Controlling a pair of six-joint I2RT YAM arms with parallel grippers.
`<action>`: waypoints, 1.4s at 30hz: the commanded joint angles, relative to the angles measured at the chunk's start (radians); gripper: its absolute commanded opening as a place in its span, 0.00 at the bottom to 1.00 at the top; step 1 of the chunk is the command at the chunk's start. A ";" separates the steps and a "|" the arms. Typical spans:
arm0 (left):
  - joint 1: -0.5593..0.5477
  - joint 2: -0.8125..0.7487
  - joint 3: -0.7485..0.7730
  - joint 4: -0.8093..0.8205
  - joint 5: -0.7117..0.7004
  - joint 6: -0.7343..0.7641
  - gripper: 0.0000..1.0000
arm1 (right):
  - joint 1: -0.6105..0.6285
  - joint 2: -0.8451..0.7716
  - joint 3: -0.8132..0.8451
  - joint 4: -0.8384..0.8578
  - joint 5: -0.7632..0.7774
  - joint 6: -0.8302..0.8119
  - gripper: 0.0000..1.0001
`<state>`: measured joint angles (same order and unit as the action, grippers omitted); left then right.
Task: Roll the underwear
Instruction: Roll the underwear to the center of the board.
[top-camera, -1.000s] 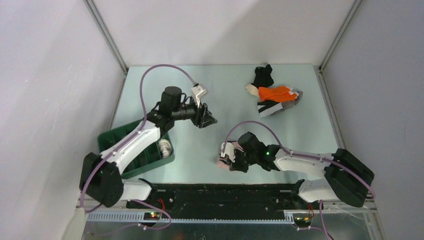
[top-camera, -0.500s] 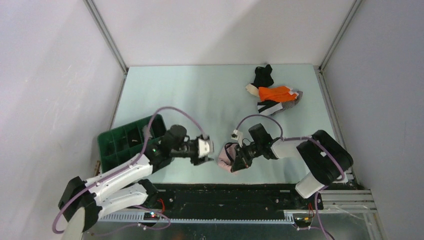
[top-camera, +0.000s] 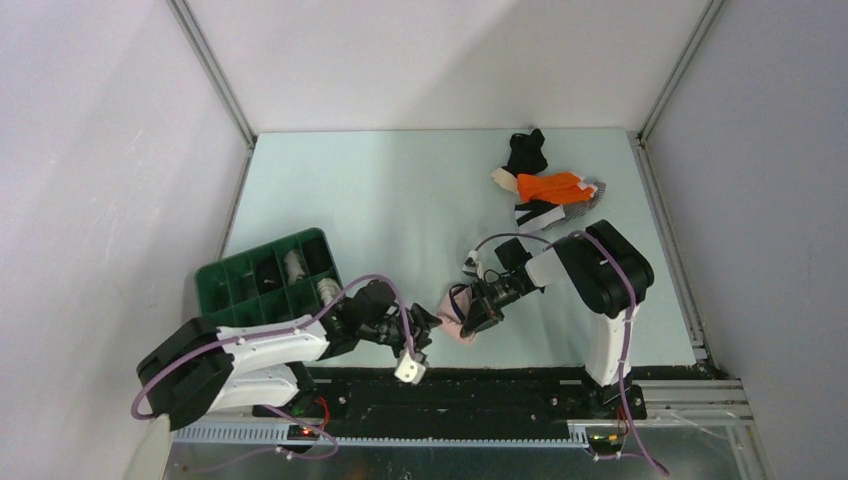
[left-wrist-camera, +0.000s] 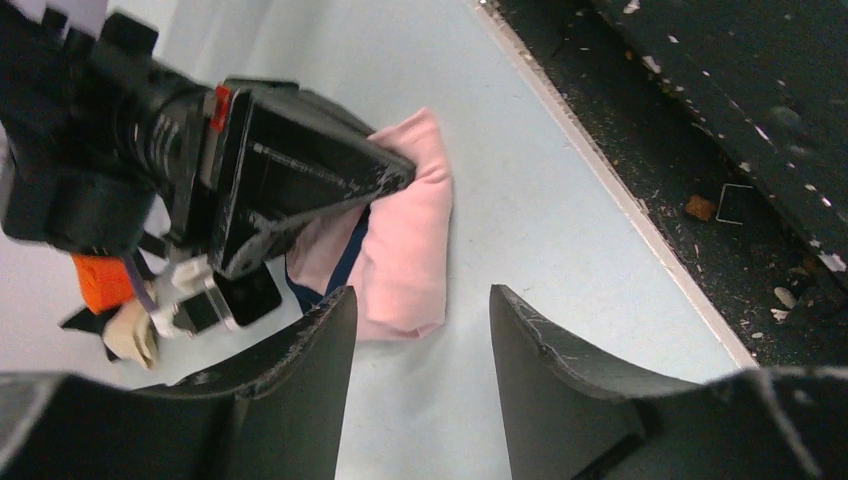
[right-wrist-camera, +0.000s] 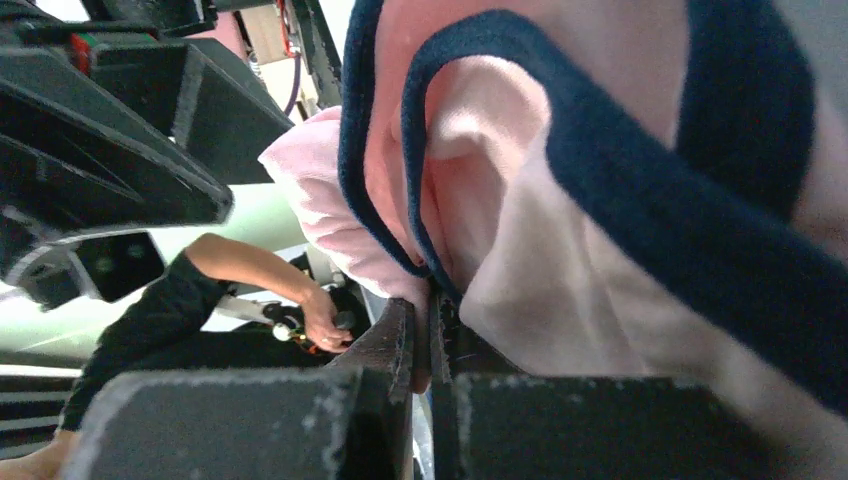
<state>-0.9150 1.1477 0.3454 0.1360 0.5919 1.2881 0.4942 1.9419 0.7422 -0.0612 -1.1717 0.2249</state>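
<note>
A pale pink underwear (top-camera: 450, 325) with a navy band lies folded near the table's front edge. My right gripper (top-camera: 468, 312) is shut on its band end; in the right wrist view the fingers (right-wrist-camera: 400, 345) pinch the pink cloth (right-wrist-camera: 520, 300) with its navy edge. My left gripper (top-camera: 424, 329) is open just left of the garment. In the left wrist view its jaws (left-wrist-camera: 420, 295) frame the pink fold's (left-wrist-camera: 405, 260) near end without touching it. More underwear (top-camera: 548, 188), orange, black and white, lies piled at the back right.
A green tray (top-camera: 232, 272) with dividers stands at the left, with pale rolled cloth (top-camera: 327, 290) in two compartments. The dark front rail (left-wrist-camera: 720, 130) runs close beside the garment. A person's hand (right-wrist-camera: 320, 318) shows beyond the table in the right wrist view.
My left arm swung from above the tray down to the front edge, bringing its open gripper beside the pink underwear. The right gripper turned in place while holding the garment, which shifted slightly.
</note>
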 joint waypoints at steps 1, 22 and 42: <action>-0.027 0.037 -0.010 0.064 0.032 0.198 0.56 | -0.010 0.069 0.052 -0.061 0.041 -0.004 0.00; -0.117 0.343 0.034 0.245 -0.335 0.117 0.47 | -0.028 0.093 0.064 -0.080 0.047 0.005 0.00; -0.145 0.597 0.479 -0.537 -0.222 -0.249 0.00 | -0.219 -0.388 0.153 -0.250 0.392 -0.180 0.67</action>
<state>-1.0748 1.6341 0.7605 -0.0540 0.2081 1.2495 0.3744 1.7939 0.8371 -0.2596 -1.0466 0.1837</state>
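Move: The bunched pink underwear lies about 6 cm to the right of the left hand, 1 cm ahead and some 4 cm lower. A white roll in the green box is some 21 cm left and 6 ahead of that hand; the black-and-white garment is 24 cm right and 24 ahead. From the right hand, whose shut fingers already hold the underwear, the cloth's middle is roughly 3 cm left and 2 ahead, at about the same height. The left fingers close on the rolled part of the pink underwear, after the hand sinks and then travels forward and right over the cloth, some 5 cm each way, its fingertips tipping about 20 degrees more steeply down. The right hand keeps its pinch almost still, then opens, lets go and pulls away forward, rising about 3 cm and easing right. ##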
